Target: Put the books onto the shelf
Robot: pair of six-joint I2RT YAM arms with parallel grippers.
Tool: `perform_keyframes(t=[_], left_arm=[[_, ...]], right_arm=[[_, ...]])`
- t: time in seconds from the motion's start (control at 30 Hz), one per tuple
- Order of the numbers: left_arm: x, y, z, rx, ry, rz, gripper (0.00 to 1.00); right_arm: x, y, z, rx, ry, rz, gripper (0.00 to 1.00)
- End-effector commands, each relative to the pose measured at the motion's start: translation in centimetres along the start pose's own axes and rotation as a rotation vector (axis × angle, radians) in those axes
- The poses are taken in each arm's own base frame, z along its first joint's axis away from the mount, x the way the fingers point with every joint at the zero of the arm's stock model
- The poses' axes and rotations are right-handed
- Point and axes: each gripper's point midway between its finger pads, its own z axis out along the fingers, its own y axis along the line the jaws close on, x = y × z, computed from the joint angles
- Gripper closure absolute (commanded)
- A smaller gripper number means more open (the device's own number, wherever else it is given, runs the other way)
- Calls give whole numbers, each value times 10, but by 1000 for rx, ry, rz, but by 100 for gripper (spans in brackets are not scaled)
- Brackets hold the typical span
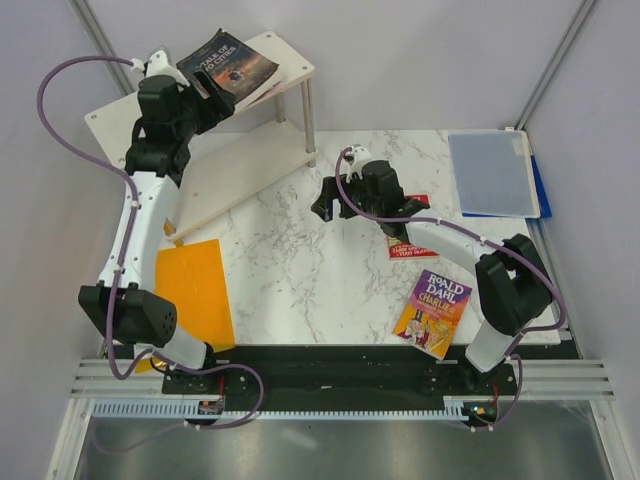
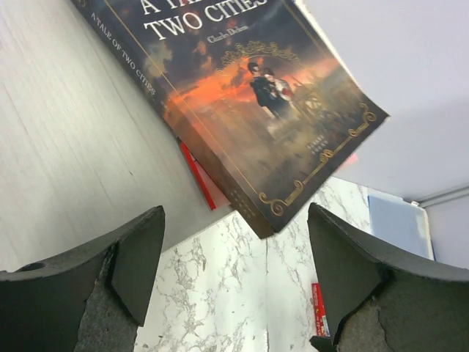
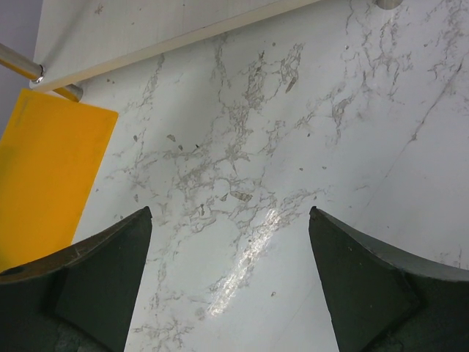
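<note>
The dark book "A Tale of Two Cities" lies flat on the top board of the shelf, one corner jutting over the edge. A red-edged book lies under it. My left gripper is open just short of that corner, with nothing between its fingers. My right gripper hangs open over bare marble, empty. The red-green Treehouse book lies partly under my right arm. The Roald Dahl book rests near the table's front right.
An orange sheet lies at the front left, beside the shelf's lower board and a metal leg. A blue-grey folder sits at the back right. White walls stand close behind.
</note>
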Motion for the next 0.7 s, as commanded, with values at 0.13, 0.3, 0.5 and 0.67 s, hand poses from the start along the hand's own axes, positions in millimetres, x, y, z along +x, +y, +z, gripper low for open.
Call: perform_keyframes(t=[0.13, 0.3, 0.5, 0.67], left_arm=[[-56, -31, -55, 126, -185, 68, 16], [-57, -47, -60, 193, -163, 103, 30], [-41, -75, -33, 133, -97, 277, 43], [-29, -72, -13, 15, -54, 383, 35]], right_arm=[[-23, -10, 0, 14, -72, 1, 2], [-57, -8, -4, -2, -133, -11, 2], [-36, -12, -1, -11, -90, 19, 2], [-22, -17, -6, 10, -71, 26, 2]])
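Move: A Tale of Two Cities lies on the top shelf roughly 9 cm ahead of the left hand, 2 cm to its right and 5 cm lower. The pink book beneath it is centred some 4 cm right and 9 ahead, about 7 cm below. The shelf's right end is about 14 cm right, 12 ahead and 7 lower. From the right hand, A Tale of Two Cities is some 14 cm ahead, 21 left and 19 above. Clear of A Tale of Two Cities by the end, the left hand backs off about 4 cm while rising, then swings right and partly forward again above the book's near right side, ending some 8 cm higher and 6 cm right. It tips up about 10 degrees, its left side lifts as much, and the fingers close partway on nothing. The right hand shifts a little forward and right over bare table, wide open. ##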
